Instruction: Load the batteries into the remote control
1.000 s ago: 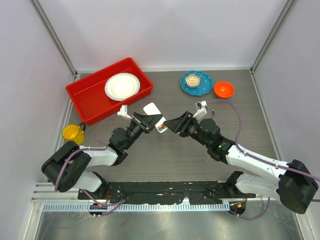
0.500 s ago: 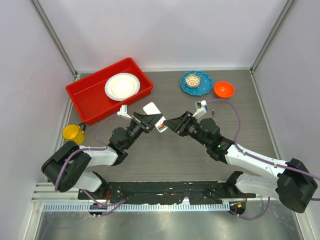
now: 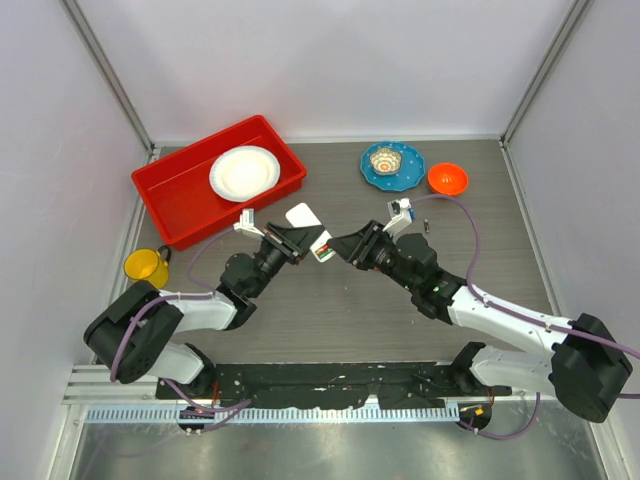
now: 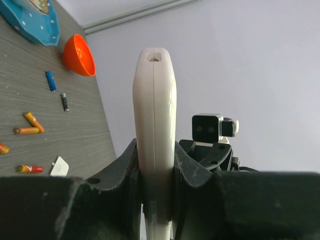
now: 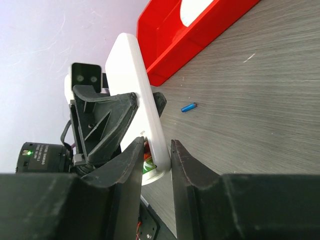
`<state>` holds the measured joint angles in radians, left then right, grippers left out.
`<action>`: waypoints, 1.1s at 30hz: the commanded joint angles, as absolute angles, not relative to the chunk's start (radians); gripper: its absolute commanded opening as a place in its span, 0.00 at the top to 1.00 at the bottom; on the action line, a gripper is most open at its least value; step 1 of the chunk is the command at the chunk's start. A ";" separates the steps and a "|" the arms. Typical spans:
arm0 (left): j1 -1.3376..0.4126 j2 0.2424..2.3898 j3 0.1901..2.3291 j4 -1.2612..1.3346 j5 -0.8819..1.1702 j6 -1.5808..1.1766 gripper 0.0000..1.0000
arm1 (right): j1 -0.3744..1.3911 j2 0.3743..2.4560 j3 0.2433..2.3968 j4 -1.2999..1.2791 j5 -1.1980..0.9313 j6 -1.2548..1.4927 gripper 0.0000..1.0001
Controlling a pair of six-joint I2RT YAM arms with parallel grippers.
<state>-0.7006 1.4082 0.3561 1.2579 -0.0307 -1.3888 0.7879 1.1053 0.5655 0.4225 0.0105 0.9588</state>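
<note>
My left gripper (image 3: 303, 238) is shut on the white remote control (image 3: 304, 217) and holds it off the table, edge-on in the left wrist view (image 4: 155, 110). My right gripper (image 3: 338, 247) has its jaws closed over the remote control's lower end (image 5: 150, 150), one finger on its white back and the other on the open side. Red and green batteries (image 5: 148, 161) show in that open side. Loose batteries lie on the table: a blue one (image 4: 50, 80), a dark one (image 4: 64, 102) and orange ones (image 4: 26, 131). Another blue battery (image 5: 188, 107) lies near the tray.
A red tray (image 3: 165, 195) with a white plate (image 3: 245, 172) stands at the back left, a yellow cup (image 3: 147, 267) beside it. A blue plate (image 3: 392, 163) and an orange bowl (image 3: 447, 179) sit at the back right. A small white piece (image 4: 60, 166) lies among the batteries.
The right gripper's jaws have narrowed onto the remote control's lower end, and that arm edged slightly left. The left gripper and the remote control have stayed put.
</note>
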 commanded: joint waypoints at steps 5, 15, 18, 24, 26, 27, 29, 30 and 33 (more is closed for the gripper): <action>-0.721 1.405 0.414 1.546 -0.083 -1.371 1.00 | 0.831 1.124 0.630 0.232 0.144 0.842 0.99; -0.719 1.419 0.397 1.546 -0.069 -1.371 1.00 | 0.841 1.085 0.641 0.259 0.140 0.854 0.62; -0.719 1.419 0.376 1.546 -0.077 -1.368 1.00 | 0.830 1.048 0.650 0.256 0.127 0.867 0.45; -0.719 1.414 0.344 1.546 -0.094 -1.356 1.00 | 0.784 0.967 0.709 0.172 0.104 0.841 0.32; -0.718 1.411 0.331 1.546 -0.097 -1.351 1.00 | 0.773 0.913 0.725 0.111 0.142 0.801 0.31; -0.718 1.407 0.327 1.546 -0.098 -1.351 1.00 | 0.766 0.899 0.732 0.083 0.165 0.776 0.31; -0.709 1.402 0.315 1.546 -0.087 -1.353 1.00 | 0.759 0.881 0.764 -0.053 0.288 0.712 0.31; -0.703 1.399 0.313 1.543 -0.077 -1.365 1.00 | 0.753 0.885 0.776 -0.102 0.342 0.697 0.31; -0.661 1.378 0.311 1.447 0.047 -1.434 1.00 | 0.743 0.945 0.816 -0.274 0.506 0.657 0.34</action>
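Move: The right fingertips are already at the remote's battery end, where the red and green batteries lie about 2 cm to the left and 1 cm back. On the table roughly 20 cm below, one red battery lies some 5 cm right and 3 cm farther out, another about 10 cm right and 1 cm back, the white cover 16 cm right and 2 cm back. From the left hand, gripping the remote, its loaded compartment is about 2 cm right and 3 cm back. Still pinching across the remote's battery end, one finger on the open-compartment side and one on the back, the right hand squeezes on while rolling its left side down slightly. It then opens wide, comes free and speeds away about 7 cm right and 5 cm up, turning some 15 degrees clockwise. The left hand keeps its grip, sinking about 2 cm at the end. ##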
